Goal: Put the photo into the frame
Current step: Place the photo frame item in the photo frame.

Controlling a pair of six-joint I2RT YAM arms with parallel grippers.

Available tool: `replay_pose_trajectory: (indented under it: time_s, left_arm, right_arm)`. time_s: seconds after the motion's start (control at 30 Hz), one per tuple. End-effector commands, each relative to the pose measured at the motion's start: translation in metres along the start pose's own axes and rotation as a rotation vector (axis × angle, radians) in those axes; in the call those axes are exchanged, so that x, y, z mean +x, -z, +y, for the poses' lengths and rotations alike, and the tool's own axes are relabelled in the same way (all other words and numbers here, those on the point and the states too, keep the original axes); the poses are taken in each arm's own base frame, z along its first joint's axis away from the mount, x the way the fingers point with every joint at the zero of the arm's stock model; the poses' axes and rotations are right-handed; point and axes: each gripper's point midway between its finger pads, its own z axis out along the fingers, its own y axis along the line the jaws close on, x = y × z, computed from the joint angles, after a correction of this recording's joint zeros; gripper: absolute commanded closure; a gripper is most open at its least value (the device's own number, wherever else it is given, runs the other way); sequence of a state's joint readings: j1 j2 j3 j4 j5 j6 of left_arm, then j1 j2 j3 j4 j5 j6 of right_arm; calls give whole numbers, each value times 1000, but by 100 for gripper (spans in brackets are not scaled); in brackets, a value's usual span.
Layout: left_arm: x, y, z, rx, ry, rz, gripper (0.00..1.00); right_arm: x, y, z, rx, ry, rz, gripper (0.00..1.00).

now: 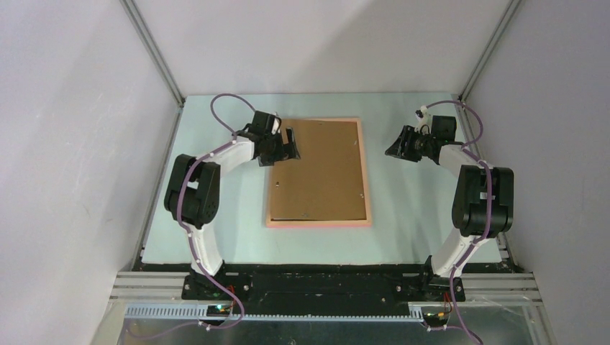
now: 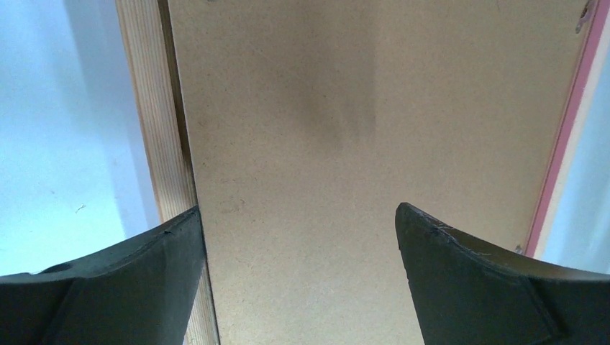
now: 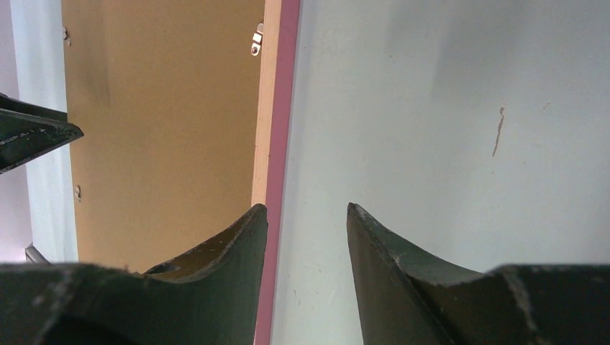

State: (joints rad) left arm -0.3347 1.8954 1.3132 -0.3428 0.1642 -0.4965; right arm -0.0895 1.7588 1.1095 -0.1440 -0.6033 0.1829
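Observation:
The salmon-pink frame (image 1: 365,172) lies flat in the middle of the table, back side up, with a brown backing board (image 1: 324,172) filling it. The photo is hidden; none of the views shows it. My left gripper (image 1: 290,144) hovers over the frame's far left part, jaws wide open and empty. In the left wrist view the left gripper (image 2: 298,208) spans bare board (image 2: 324,108) beside the wooden rim (image 2: 155,108). My right gripper (image 1: 394,147) is right of the frame, off it. There the right gripper (image 3: 306,207) stands partly open over the table by the pink edge (image 3: 284,108), holding nothing.
Small metal clips (image 3: 256,39) sit along the frame's back rim. Grey enclosure walls with aluminium posts (image 1: 155,50) close in the pale table (image 1: 410,215) on three sides. The black base rail (image 1: 324,277) runs along the near edge.

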Motion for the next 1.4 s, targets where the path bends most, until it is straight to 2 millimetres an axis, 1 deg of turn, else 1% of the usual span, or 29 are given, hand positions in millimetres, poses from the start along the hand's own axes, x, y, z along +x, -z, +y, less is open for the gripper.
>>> replay_pose_trajectory:
  time_s: [0.0,0.2,0.43,0.63,0.83,0.9,0.97,1.07,1.1,1.13,1.17,1.23,1.3,1.37]
  left_arm:
    - [-29,16,-14,-5,-62,-104,0]
    - [-35,21,-6,-49,-83,-133,0]
    - [-39,26,-5,-64,-102,-154,0]
    - [-55,43,-7,-79,-138,-216,0]
    - [-77,69,-8,-112,-232,-302,0]
    - [-80,75,-8,-113,-279,-311,0]
    - [-77,77,-5,-119,-324,-307,0]
    - [-63,70,4,-127,-395,-263,0]
    - [-55,65,9,-134,-407,-237,0]
    - [-53,63,13,-141,-428,-228,1]
    - [-48,59,18,-151,-434,-210,0]
    - [-45,52,25,-168,-455,-190,2]
    - [-44,46,29,-177,-458,-177,5]
    - [-47,42,32,-178,-453,-172,8]
  right_arm:
    - [-2,-2,1,-20,4,-8,51]
    - [-2,-2,2,-24,2,-7,51]
    - [-3,-1,3,-29,1,-11,51]
    - [-4,0,7,-32,9,-12,51]
    - [-9,5,21,-24,72,-33,50]
    - [-8,5,26,-15,96,-31,48]
    - [-6,3,31,0,127,-30,43]
    - [-2,-2,44,29,196,-25,35]
    - [-1,-4,46,35,210,-24,33]
    - [2,-7,50,44,235,-19,31]
    - [2,-8,51,62,253,-22,30]
    - [9,-16,59,75,293,-10,29]
    - [13,-24,60,104,321,5,29]
    - [16,-31,57,142,328,23,30]
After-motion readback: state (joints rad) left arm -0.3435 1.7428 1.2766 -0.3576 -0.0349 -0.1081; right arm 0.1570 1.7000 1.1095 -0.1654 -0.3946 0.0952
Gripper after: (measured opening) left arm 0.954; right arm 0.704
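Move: The left hand is wide open, its lower left finger at the backing board's left edge, which lies level with the hand point, about 4 cm left and 4 below. The middle of the photo frame is roughly 10 cm to its right and about level; a left-side clip sits some 6 cm back and 2 left. From the half-open right hand, the frame's right bar is about 10 cm left and 6 below, with one clip 6 cm ahead and 12 left, another 10 back and 12 left. The left finger works at the board's left edge as the hand rolls its left side up and eases some 2 cm left, slightly down; then the hand comes free, rising about 7 cm and sinking back 2, still drifting left, fingers wide, rolled some 20 degrees in all. Late on, the right hand swings about 7 cm left towards the frame's right bar, opening further and turning slightly counter-clockwise. ##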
